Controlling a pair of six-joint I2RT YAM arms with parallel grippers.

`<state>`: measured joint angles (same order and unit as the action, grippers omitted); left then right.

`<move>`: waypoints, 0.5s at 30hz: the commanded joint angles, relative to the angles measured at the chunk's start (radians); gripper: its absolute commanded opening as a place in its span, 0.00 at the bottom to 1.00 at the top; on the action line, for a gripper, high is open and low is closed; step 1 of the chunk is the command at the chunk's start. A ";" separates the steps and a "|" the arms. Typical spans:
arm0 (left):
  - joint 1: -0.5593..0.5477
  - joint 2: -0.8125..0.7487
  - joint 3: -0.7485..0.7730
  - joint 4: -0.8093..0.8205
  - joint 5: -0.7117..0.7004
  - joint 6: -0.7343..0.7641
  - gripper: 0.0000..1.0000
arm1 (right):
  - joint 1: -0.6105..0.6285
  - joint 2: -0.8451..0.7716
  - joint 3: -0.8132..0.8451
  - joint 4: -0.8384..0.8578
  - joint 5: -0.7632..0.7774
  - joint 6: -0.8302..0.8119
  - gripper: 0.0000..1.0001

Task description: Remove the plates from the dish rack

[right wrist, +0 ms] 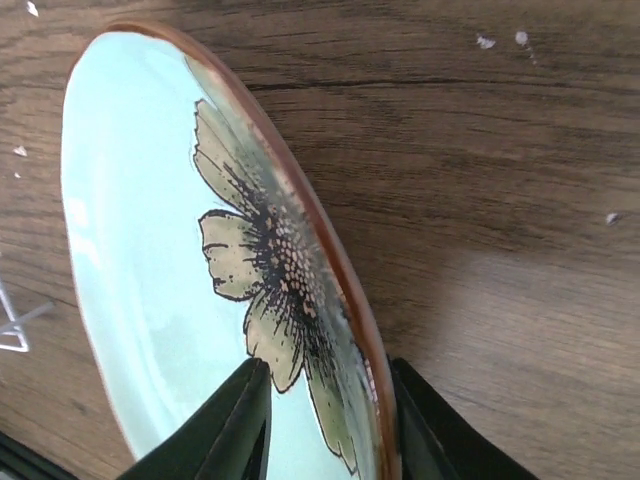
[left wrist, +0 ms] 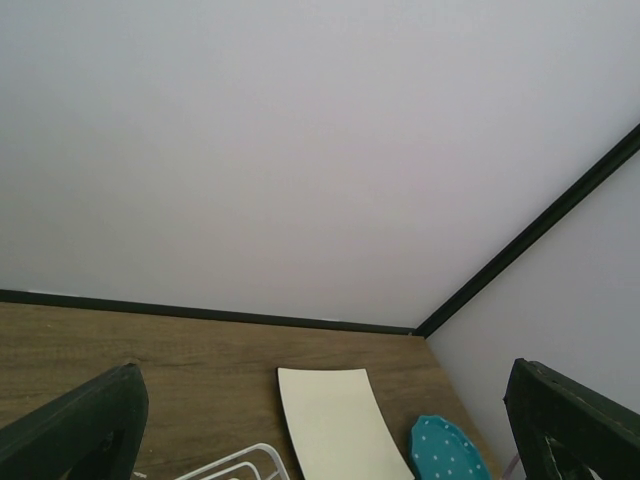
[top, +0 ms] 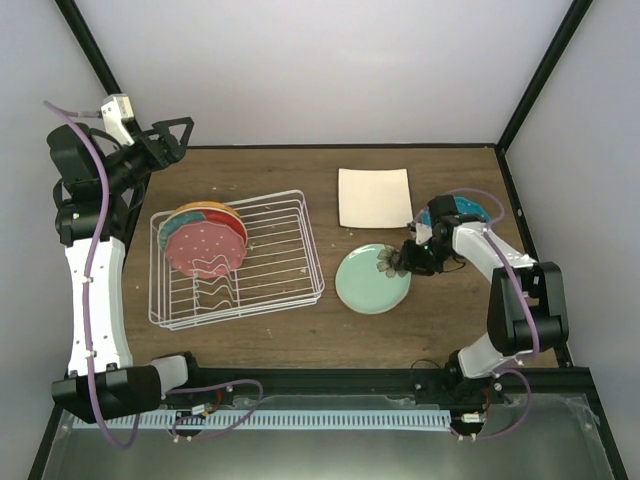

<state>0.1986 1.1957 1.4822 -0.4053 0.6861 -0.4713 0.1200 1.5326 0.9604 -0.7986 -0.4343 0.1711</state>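
Note:
The white wire dish rack (top: 285, 285) stands left of centre with plates upright in its left end: a pink dotted one (top: 205, 250) in front, and a red-and-teal one (top: 200, 211) behind it. On the table lie a square cream plate (top: 374, 197) (left wrist: 335, 420), a teal dotted plate (top: 464, 207) (left wrist: 445, 450) partly under the right arm, and a mint green flower plate (top: 365, 282) (right wrist: 140, 220). My right gripper (top: 401, 262) (right wrist: 328, 365) straddles the mint plate's right rim, jaws slightly apart, one finger (right wrist: 230, 425) clear of the plate's face. My left gripper (top: 170, 135) (left wrist: 325, 368) hangs open and empty above the back left corner.
A corner of the rack (left wrist: 245, 465) shows at the bottom of the left wrist view. White walls with black frame posts close the table at the back and sides. The right arm's elbow stands near the right wall.

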 commanded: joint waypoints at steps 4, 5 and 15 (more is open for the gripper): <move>0.007 -0.020 -0.015 0.010 0.008 0.001 1.00 | -0.006 0.020 0.022 0.029 0.057 0.015 0.43; 0.007 -0.021 -0.017 0.010 0.008 0.001 1.00 | -0.005 0.024 0.025 0.029 0.069 0.020 0.45; 0.007 -0.027 -0.019 0.011 0.007 -0.001 1.00 | -0.005 0.060 0.107 0.023 0.258 0.085 0.59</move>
<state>0.1986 1.1912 1.4696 -0.4053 0.6857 -0.4713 0.1200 1.5833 0.9955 -0.7799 -0.2707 0.2176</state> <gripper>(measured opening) 0.998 0.588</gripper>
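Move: The green plate is at the right hand, its near rim still between the barely parted fingers; the plate's middle lies about 8 cm to the left, 2 cm back and 4 cm below. From that hand the white board is some 16 cm ahead and 8 cm left, the blue plate about 12 cm ahead and 12 cm right, both about 5 cm below. From the left hand the green plate lies roughly 39 cm right, 10 cm back and 44 cm below. The right fingers open wider off the green plate's rim as the hand eases about 3 cm right and forward. ##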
